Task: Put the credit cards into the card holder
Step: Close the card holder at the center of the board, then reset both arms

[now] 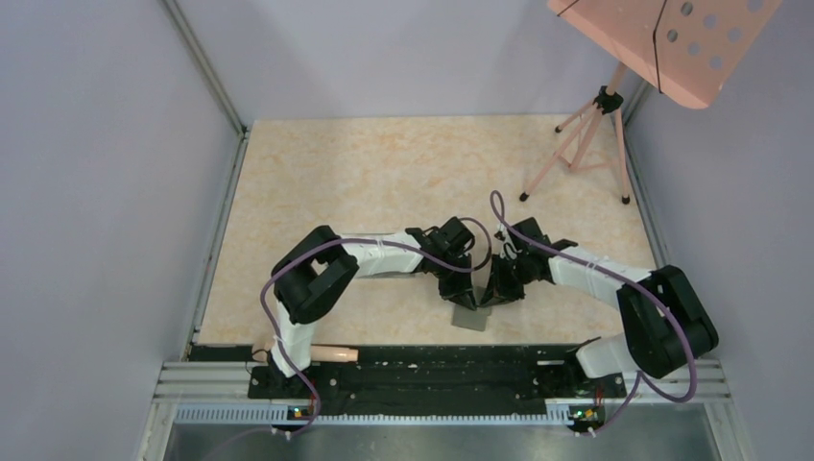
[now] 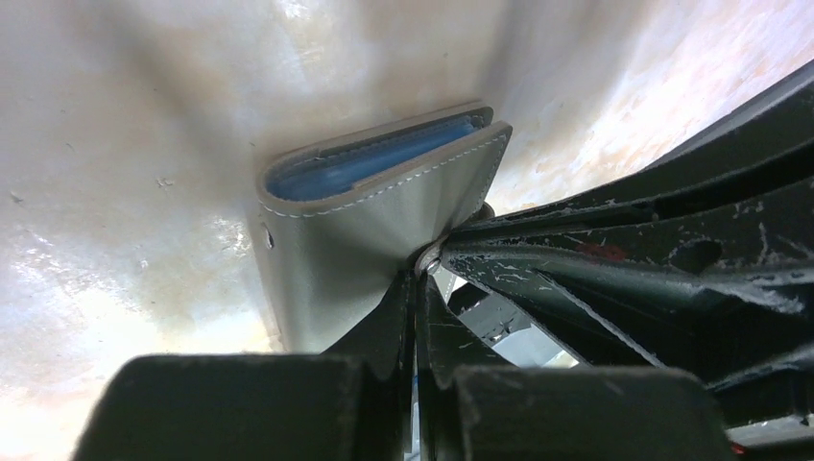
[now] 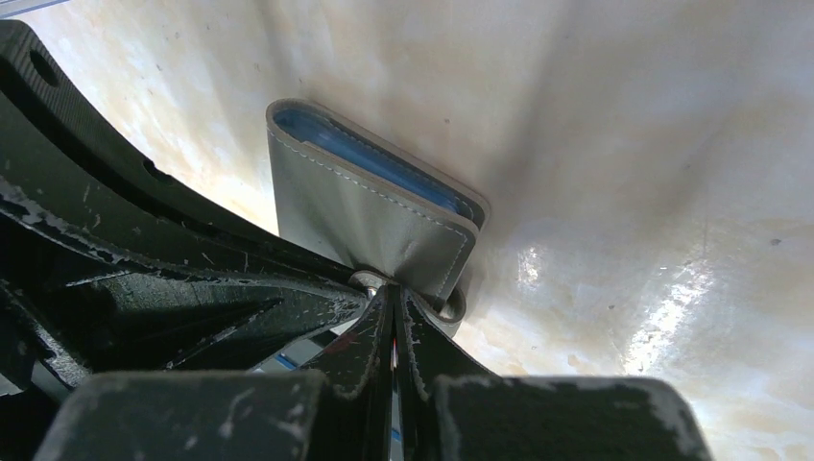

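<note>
The card holder (image 1: 470,318) lies near the table's front middle, a gray folded wallet with a blue-gray inside showing along its edge. The left wrist view shows the card holder (image 2: 374,216) folded over, and so does the right wrist view, card holder (image 3: 360,206). My left gripper (image 1: 459,293) is shut, and my left gripper (image 2: 419,274) has its tips against the gray cover by a metal snap. My right gripper (image 1: 495,288) is also shut, and my right gripper (image 3: 392,288) has its tips meeting the same spot from the other side. The credit cards are hidden.
A pink tripod (image 1: 576,144) with a pink perforated board (image 1: 672,43) stands at the back right. A tan object (image 1: 331,353) lies by the left arm's base. Gray walls close the table on three sides, and a black rail (image 1: 432,370) runs along the front.
</note>
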You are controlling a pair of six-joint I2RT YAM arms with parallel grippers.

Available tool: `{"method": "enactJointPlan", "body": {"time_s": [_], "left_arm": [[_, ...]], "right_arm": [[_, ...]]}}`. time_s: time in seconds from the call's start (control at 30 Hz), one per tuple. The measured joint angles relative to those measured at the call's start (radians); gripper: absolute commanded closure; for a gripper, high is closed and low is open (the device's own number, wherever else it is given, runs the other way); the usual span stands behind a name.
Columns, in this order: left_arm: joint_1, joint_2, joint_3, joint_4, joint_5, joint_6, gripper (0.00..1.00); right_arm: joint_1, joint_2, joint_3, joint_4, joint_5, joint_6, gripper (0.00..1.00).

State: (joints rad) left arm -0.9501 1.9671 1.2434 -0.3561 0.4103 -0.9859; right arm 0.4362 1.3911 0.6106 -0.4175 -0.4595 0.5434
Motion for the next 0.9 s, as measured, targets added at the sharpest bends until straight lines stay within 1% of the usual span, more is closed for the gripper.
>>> {"method": "enactJointPlan", "body": {"time_s": [0.2,0.4,0.43,0.5,0.53,0.57,0.63,0.7,0.77,0.9], "left_arm": [[0.016,0.022,0.014,-0.022,0.037,-0.026,1.00],[0.019,0.026,0.019,-0.029,0.043,-0.037,1.00],[0.019,0.024,0.019,-0.027,0.043,-0.035,0.94],[0.019,0.016,0.008,-0.011,0.041,-0.026,0.56],[0.016,0.006,-0.003,0.004,0.034,-0.019,0.47],[0.013,-0.006,-0.013,0.028,0.032,-0.018,0.42],[0.006,-0.047,-0.029,0.045,0.003,0.006,0.34],[0.003,-0.101,-0.056,0.060,-0.047,0.028,0.33],[0.007,-0.154,-0.088,0.079,-0.078,0.041,0.32],[0.041,-0.262,-0.178,0.187,-0.087,0.042,0.30]], "right_arm": [[0.048,0.018,0.042,-0.051,0.072,0.008,1.00],[0.091,0.002,0.059,-0.076,0.144,0.020,1.00],[0.093,-0.002,0.059,-0.076,0.148,0.020,1.00],[0.100,-0.009,0.059,-0.077,0.158,0.019,1.00],[0.103,-0.014,0.059,-0.078,0.164,0.018,1.00],[0.105,-0.018,0.059,-0.078,0.167,0.018,0.96],[0.108,-0.034,0.061,-0.093,0.197,0.010,0.84],[0.108,-0.055,0.067,-0.103,0.220,0.009,0.66],[0.102,-0.086,0.079,-0.116,0.244,0.005,0.53],[0.058,-0.172,0.103,-0.124,0.274,-0.005,0.19]]}}
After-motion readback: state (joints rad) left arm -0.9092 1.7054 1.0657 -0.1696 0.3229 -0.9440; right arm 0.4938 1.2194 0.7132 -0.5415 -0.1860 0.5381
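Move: Both closed grippers already have their tips on the card holder's clasp, which lies straight below each hand point by about 1 cm. The middle of the card holder is roughly 2 cm to the left of the left hand and level with it front to back. The clear box stands some 19 cm to the left hand's left and 10 cm farther out, at about its height. Both closed grippers keep pressing on the clasp, then lift off up and forward some 6 cm, fingers opening. ##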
